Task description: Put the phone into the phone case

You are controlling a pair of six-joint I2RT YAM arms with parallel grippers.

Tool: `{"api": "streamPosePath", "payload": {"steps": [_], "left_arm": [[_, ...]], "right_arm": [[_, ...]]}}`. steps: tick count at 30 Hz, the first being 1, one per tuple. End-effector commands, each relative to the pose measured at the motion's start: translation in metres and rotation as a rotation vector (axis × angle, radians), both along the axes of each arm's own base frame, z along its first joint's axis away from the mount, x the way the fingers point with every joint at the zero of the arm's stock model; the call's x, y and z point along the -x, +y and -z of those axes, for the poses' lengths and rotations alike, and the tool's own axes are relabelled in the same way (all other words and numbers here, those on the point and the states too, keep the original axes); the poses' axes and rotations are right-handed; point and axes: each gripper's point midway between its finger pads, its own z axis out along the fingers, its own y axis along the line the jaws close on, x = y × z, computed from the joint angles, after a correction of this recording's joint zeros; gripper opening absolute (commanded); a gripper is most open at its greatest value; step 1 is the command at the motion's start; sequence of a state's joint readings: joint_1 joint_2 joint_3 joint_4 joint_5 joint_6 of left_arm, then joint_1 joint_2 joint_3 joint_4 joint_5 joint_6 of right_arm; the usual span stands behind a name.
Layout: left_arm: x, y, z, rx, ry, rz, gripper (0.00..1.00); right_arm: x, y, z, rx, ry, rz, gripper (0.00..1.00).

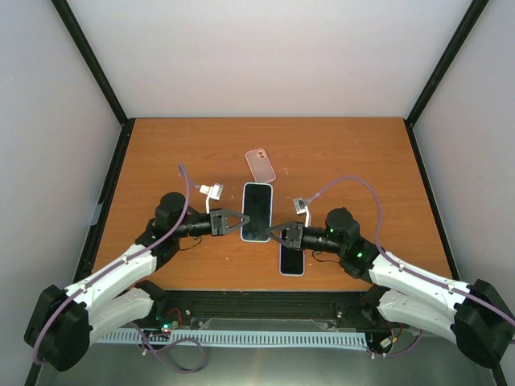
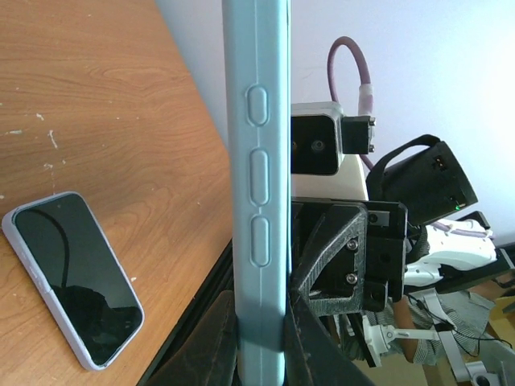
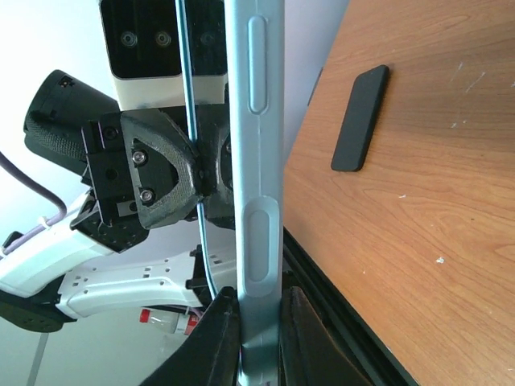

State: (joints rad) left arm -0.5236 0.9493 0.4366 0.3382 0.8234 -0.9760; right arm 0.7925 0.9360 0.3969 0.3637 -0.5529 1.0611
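A light-blue phone case [image 1: 257,211] hangs above the middle of the table, and the dark screen of a phone [image 1: 257,201] shows inside its rim. My left gripper [image 1: 243,222] is shut on the case's left edge, the button bumps of the case [image 2: 257,201] rising straight from between the jaws. My right gripper [image 1: 273,234] is shut on the opposite edge of the case [image 3: 256,201]. Each wrist view shows the other gripper just behind the case.
A second phone in a lavender case [image 1: 291,259] lies screen up near the front edge, and it shows as the lavender phone [image 2: 72,277] in the left wrist view. A clear pink case [image 1: 260,165] lies farther back. A dark flat slab [image 3: 360,117] rests on the wood.
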Motion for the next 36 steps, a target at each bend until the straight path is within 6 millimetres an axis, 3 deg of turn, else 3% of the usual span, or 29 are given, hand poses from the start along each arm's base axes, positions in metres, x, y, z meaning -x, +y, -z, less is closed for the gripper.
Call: {"api": "streamPosePath", "payload": {"steps": [1,9,11,18,26,36], "left_arm": [[-0.015,0.001,-0.015,-0.010,-0.080,-0.057,0.05],[-0.029,0.009,0.002,-0.094,-0.015,-0.156,0.72],[-0.035,0.015,0.013,-0.146,0.025,-0.210,0.97],[-0.063,0.047,0.053,-0.383,0.133,-0.409,1.00],[-0.092,0.106,0.091,-0.576,0.274,-0.604,1.00],[-0.108,0.187,0.136,-0.691,0.459,-0.818,0.99]], "right_arm": [[-0.003,0.002,-0.008,-0.033,-0.010,0.016,0.03],[-0.018,-0.005,0.004,0.068,-0.017,0.098,0.03],[-0.024,-0.010,0.011,0.110,-0.018,0.124,0.03],[-0.060,-0.043,0.032,0.228,0.013,0.209,0.03],[-0.102,-0.088,0.061,0.387,0.119,0.271,0.03],[-0.124,-0.134,0.113,0.487,0.293,0.336,0.05]]}}
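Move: My two grippers hold the blue-cased phone between them, its middle roughly 2 cm ahead and 3 cm right of my left hand. The black phone that hand heads for lies about 7 cm ahead, 26 cm left and 20 cm below. My right hand's goal is bare table some 20 cm ahead, 9 cm right and 20 cm below; from it the purple-cased phone is 4 cm ahead and 7 cm right, the pink case 36 cm ahead and 4 cm left. I open my left fingers wide, releasing the blue-cased phone's left edge, and swing that hand left, down and forward, some 23 cm towards the black phone, its fingers tipping down and turning forward. My right hand keeps its pinch on the other edge; it first sinks, then carries the phone right, forward and further down, about 12 cm each way, over the far end of the purple-cased phone, fingers tilting down. ##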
